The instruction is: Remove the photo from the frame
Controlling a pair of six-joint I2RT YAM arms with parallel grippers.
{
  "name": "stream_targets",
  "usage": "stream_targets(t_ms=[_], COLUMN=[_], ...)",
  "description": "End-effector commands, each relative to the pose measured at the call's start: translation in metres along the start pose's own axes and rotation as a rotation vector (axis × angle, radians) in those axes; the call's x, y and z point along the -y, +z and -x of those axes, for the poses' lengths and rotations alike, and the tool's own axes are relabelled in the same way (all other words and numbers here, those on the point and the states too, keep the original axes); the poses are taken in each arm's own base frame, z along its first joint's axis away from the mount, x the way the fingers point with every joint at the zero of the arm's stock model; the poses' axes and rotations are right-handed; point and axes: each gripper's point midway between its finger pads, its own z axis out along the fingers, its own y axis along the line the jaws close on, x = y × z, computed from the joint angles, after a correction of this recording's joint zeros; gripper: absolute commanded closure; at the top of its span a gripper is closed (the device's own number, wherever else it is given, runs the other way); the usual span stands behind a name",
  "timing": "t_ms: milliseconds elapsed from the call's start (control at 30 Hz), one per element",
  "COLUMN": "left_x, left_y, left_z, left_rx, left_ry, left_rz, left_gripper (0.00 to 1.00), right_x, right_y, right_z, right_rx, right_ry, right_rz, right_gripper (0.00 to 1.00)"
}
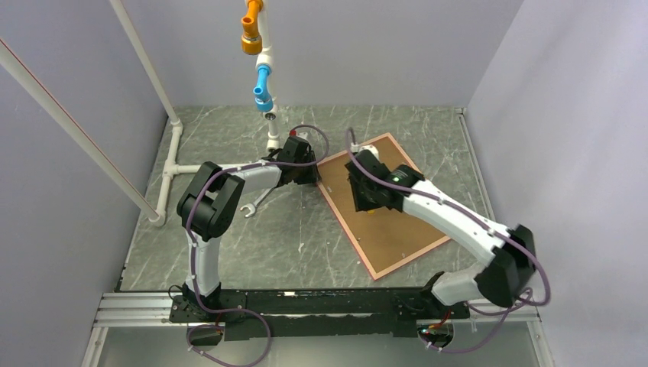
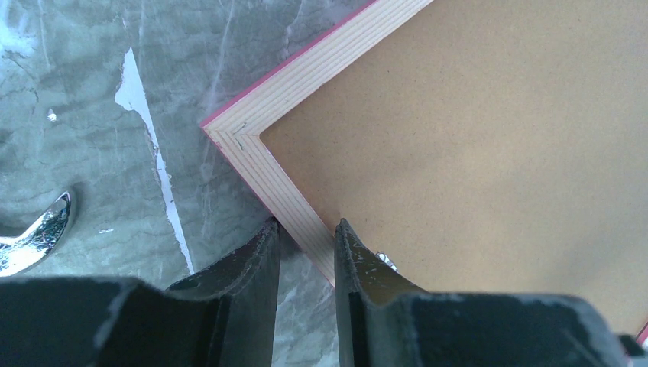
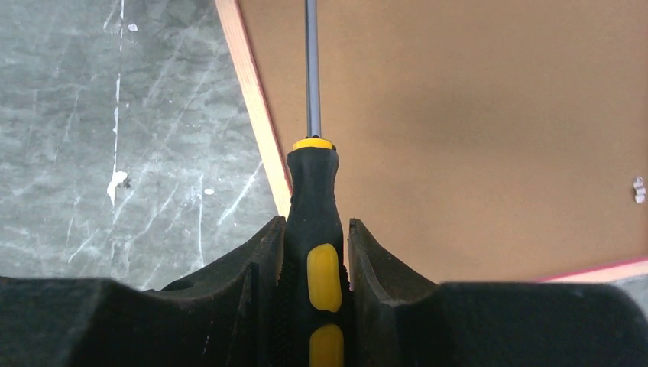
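Note:
The frame lies face down on the table, its brown backing board up and a thin pink-red edge around it. The photo is hidden under the board. My left gripper sits at the frame's left corner. In the left wrist view it is shut on the pale wooden border, one finger outside on the table side, one on the board side. My right gripper hovers over the board, shut on a black-and-yellow screwdriver whose metal shaft points out over the board beside the frame's long edge.
A chrome wrench lies on the marble table left of the frame, beneath my left forearm. A white pipe structure stands at the left; a hanging pipe with orange and blue fittings is at the back. A small metal clip sits on the board.

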Motion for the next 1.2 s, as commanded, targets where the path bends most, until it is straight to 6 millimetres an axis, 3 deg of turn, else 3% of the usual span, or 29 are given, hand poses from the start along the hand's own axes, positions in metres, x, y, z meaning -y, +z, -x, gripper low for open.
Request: stream_targets(t_ms=[0, 233, 433, 533, 600, 700, 1000, 1067, 1167], left_x=[-0.025, -0.019, -0.017, -0.014, -0.012, -0.007, 0.043, 0.048, 0.053], left_y=[-0.001, 0.009, 0.024, 0.022, 0.015, -0.003, -0.056, -0.066, -0.077], left_z=[-0.062, -0.05, -0.022, -0.008, 0.005, 0.009, -0.049, -0.056, -0.06], left_rx=[-0.203, -0.19, -0.225, -0.236, -0.202, -0.183, -0.19, -0.174, -0.15], left_ry=[0.065, 0.145, 0.29, 0.33, 0.337, 0.307, 0.058, 0.026, -0.018], left_rz=[0.069, 0.054, 0.104, 0.133, 0.153, 0.15, 0.004, 0.035, 0.054], left_gripper=[1.0, 1.0, 1.0, 0.99, 0.83, 0.58, 0.33, 0.19, 0.13], right_x=[0.029, 0.053, 0.046, 0.037, 0.033, 0.026, 0.017, 0.015, 0.015], right_y=[-0.016, -0.022, -0.025, -0.023, -0.022, -0.024, -0.02, -0.02, -0.019], right_z=[-0.006, -0.03, -0.045, -0.056, -0.065, -0.074, -0.089, -0.09, -0.09], right_rx=[0.068, 0.119, 0.097, 0.053, 0.025, 0.0, -0.057, -0.055, -0.052], right_ry=[0.075, 0.189, 0.215, 0.223, 0.228, 0.224, 0.198, 0.193, 0.193], right_rz=[-0.039, -0.015, 0.056, 0.103, 0.127, 0.16, 0.174, 0.18, 0.179], right_gripper=[1.0, 1.0, 1.0, 1.0, 1.0, 1.0, 1.0, 1.0, 1.0])
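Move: The left gripper pinches the frame's left side near its left corner, which lies about 5 cm ahead; the middle of that side is roughly 12 cm back and 7 cm right. The right hand holds the screwdriver above the backing: the near clip on the frame's left side is about 4 cm back, 2 cm left and 12 cm below, the bottom-side clip some 9 cm back and 9 cm right, the bottom corner 16 cm back and 3 cm right. Ease the left gripper forward-right about 4 cm, then open it wide, give up its pinch on the frame and sweep back about 13 cm towards the middle of the left side, fingers still straddling it. Meanwhile keep the screwdriver gripped; draw the right hand back and at first right, then back, down and a little left, tilting slightly, bringing the tip towards the near clip. ##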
